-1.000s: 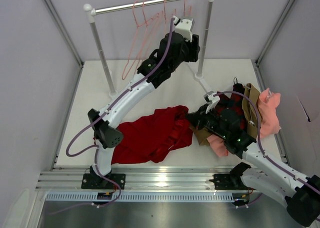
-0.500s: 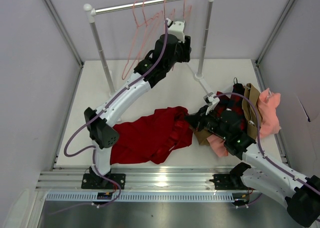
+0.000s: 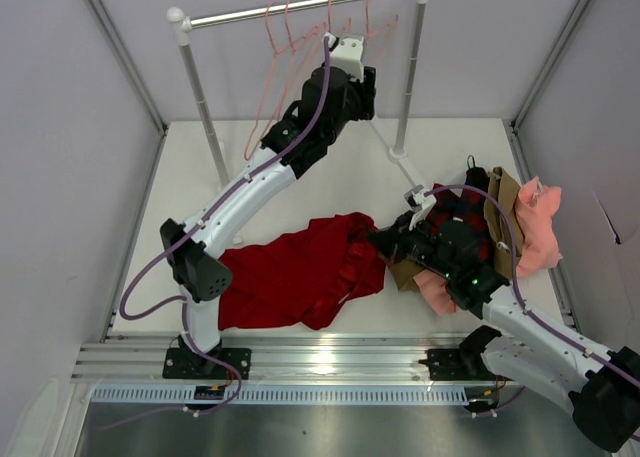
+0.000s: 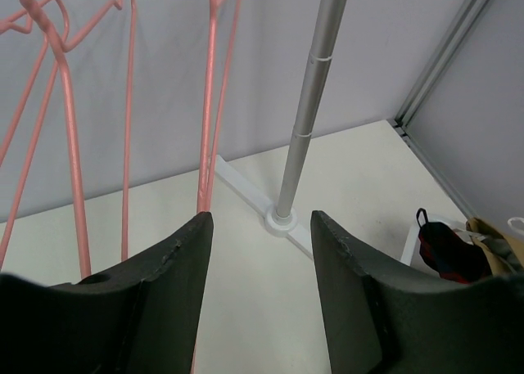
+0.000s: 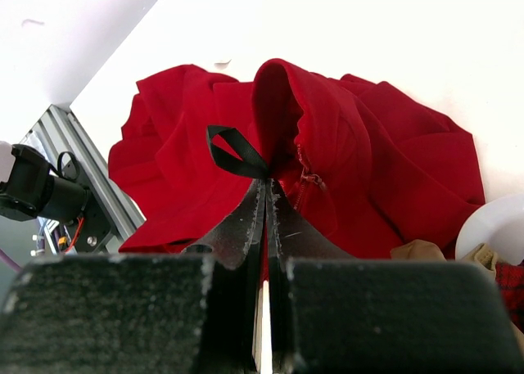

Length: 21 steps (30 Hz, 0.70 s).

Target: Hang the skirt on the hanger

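Observation:
The deep-red skirt (image 3: 300, 272) lies crumpled on the white table, front centre. My right gripper (image 3: 378, 239) is shut on its right edge. In the right wrist view the closed jaws (image 5: 267, 182) pinch the cloth at a black loop (image 5: 233, 157), with the skirt (image 5: 377, 157) spread behind. Several salmon-pink wire hangers (image 3: 272, 62) hang from the rail (image 3: 290, 9). My left gripper (image 4: 260, 218) is raised up by them, open, with nothing between its fingers. One hanger (image 4: 209, 104) runs down just beside the left finger (image 4: 164, 284).
The rack's right post (image 4: 307, 104) and its foot (image 4: 282, 218) stand ahead of the left gripper; the left post (image 3: 205, 117) is farther left. A red-and-black plaid garment (image 3: 455, 212), brown card (image 3: 505, 217) and a salmon-pink garment (image 3: 540, 227) lie at right. Walls enclose the table.
My left arm has swung left and slightly back along the rail, bringing its gripper closer in among the hangers. The right gripper and the skirt have stayed put.

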Available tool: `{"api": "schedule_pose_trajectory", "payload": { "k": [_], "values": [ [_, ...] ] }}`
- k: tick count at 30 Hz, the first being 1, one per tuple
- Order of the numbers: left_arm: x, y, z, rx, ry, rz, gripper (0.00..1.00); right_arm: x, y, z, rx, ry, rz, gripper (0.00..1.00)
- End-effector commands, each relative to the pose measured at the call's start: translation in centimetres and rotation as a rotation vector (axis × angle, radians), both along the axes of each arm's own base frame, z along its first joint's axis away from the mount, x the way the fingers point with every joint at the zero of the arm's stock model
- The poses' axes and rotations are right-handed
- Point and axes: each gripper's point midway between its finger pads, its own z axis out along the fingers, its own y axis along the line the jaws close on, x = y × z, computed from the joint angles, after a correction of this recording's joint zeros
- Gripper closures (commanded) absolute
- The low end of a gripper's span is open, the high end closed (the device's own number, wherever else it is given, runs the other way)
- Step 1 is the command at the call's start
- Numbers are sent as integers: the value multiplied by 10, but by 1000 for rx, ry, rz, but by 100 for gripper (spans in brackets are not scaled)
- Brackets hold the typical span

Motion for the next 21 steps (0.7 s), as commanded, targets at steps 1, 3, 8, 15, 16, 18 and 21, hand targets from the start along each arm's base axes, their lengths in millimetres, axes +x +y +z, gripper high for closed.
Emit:
{"api": "schedule_pose_trajectory", "payload": {
  "k": [1,3,8,15,16,18,21],
  "values": [
    [-1,19,31,-17,-76,40,43,1,5,17,40,-55,17,100],
    [7,22,30,-20,-80,51,43,2,4,16,36,-60,15,100],
    [19,20,26,-4,-85,13,43,2,4,16,31,-63,16,100],
    [35,14,12,69,-104,-2,43,5,4,15,29,-66,8,100],
    [38,14,11,70,-103,-2,43,4,4,16,29,-68,11,100],
    [44,14,3,78,-93,-1,43,5,5,16,30,-69,14,100],
    [48,11,-2,84,-93,-5,44,6,5,14,26,-63,13,100]
  ]
}}
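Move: The left hand, empty and half open, is beneath the rod pointing forward and to the right. The nearer side of the right-most pink hanger is about 5 cm ahead of it and 2 cm to its left, the hanger's middle some 5 cm higher. The next hanger is about 8 cm to the hand's left and 4 cm ahead; the right rack post is some 14 cm ahead and 10 cm right, at hand height. From the right hand, still gripping the skirt's waist, the right-most hanger lies about 28 cm ahead, level sideways and 22 cm up. The left hand reaches about 4 cm forward towards the right-most hanger, first edging some 2 cm left, then giving back about half of that to the right as it sinks roughly 2.5 cm. Its fingers stay half open and it rolls about 5 degrees, left side up, which brings the hanger's near side just inside the left finger, with nothing pinched yet. ##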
